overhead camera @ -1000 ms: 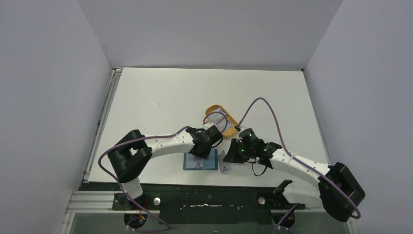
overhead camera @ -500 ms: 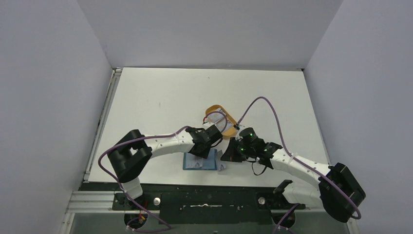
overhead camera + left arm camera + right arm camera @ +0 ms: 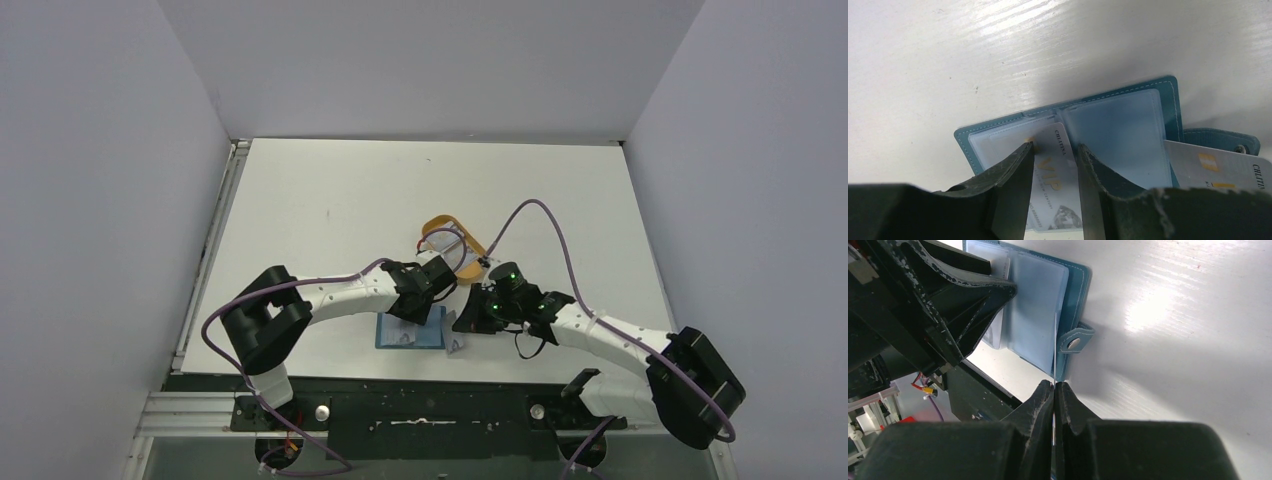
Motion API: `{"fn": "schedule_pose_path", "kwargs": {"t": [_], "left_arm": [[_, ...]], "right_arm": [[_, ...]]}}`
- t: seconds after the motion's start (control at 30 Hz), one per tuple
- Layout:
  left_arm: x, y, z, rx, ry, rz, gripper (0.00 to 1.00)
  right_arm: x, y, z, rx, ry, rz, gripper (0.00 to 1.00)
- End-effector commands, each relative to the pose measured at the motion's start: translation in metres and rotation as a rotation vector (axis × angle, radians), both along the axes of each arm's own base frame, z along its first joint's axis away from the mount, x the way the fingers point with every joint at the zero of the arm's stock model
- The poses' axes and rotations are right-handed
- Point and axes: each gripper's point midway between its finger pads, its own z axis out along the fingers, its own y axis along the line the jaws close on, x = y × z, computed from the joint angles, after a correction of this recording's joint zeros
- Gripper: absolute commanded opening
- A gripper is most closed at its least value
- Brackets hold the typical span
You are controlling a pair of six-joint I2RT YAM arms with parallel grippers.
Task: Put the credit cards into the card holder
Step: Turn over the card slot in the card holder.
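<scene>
The card holder (image 3: 1118, 130) lies open on the table, clear pockets up, its snap tab (image 3: 1233, 142) to the right. One credit card (image 3: 1055, 175) with gold VIP print lies on its left half, the far end tucked into a pocket. My left gripper (image 3: 1055, 147) hovers over this card, jaws a little apart, and the card runs under the left finger. My right gripper (image 3: 1054, 385) is shut on a second credit card (image 3: 1218, 167), seen edge-on (image 3: 1054, 355) in the right wrist view, at the holder's (image 3: 1035, 315) tab side. From above, both grippers crowd the holder (image 3: 410, 335).
An orange-tan oval tray (image 3: 452, 232) sits just behind the two wrists, with purple cables looping over it. The table's front edge and black rail (image 3: 420, 385) lie close below the holder. White walls close in the sides and back.
My right gripper has shifted slightly left towards the holder with its card. The left gripper stays over the holder, its jaws a touch narrower.
</scene>
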Motion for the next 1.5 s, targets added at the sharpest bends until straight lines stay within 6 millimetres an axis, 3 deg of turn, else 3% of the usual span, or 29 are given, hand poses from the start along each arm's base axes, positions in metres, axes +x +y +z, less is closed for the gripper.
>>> {"fn": "schedule_pose_path", "kwargs": {"t": [0.0, 0.37, 0.43, 0.6, 0.77, 1.13, 1.47], "left_arm": [[-0.007, 0.012, -0.01, 0.02, 0.045, 0.015, 0.33], [-0.008, 0.009, -0.006, 0.005, 0.048, 0.014, 0.34], [-0.008, 0.008, -0.004, 0.003, 0.047, 0.015, 0.38], [-0.005, 0.006, 0.011, -0.021, 0.032, 0.019, 0.62], [-0.002, 0.004, 0.031, -0.056, 0.009, 0.021, 0.72], [0.0, -0.006, 0.073, -0.267, -0.011, 0.071, 0.81], [0.013, -0.022, 0.072, -0.528, 0.078, 0.095, 0.83]], "right_arm": [[0.006, 0.012, 0.007, 0.056, -0.032, 0.012, 0.0], [0.005, 0.025, 0.01, 0.096, -0.032, 0.045, 0.0], [0.004, 0.026, 0.009, 0.1, -0.025, 0.049, 0.0], [0.006, 0.032, 0.009, 0.12, -0.028, 0.055, 0.0], [0.008, 0.036, 0.01, 0.129, -0.031, 0.055, 0.0], [0.01, 0.049, 0.021, 0.154, -0.051, 0.073, 0.0], [0.013, 0.058, 0.025, 0.173, -0.065, 0.085, 0.0]]}}
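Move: In the right hand's grip is a loose card; the clear card slot it is taken to, on the holder's right half, has its middle about 6 cm to the left, level fore and aft and some 4 cm below. The snap strap lies 2 cm left, 2 cm ahead; the seated VIP card 12 cm left, neither ahead nor back, both 5 cm down. From the left hand, low by the spine, the slot lies 4 cm right and 1 cm back, the VIP card 3 cm left and 2 cm back, both 1 cm down. Easing left about 3.5 cm at nearly the same height, the right hand keeps its pinch on the card and works its leading edge in under the slot's free edge, towards the spine. The left hand stays at the pages at first, then spreads its fingers wide and rises about 6 cm clear, rolling some 20 degrees so its left side drops. ##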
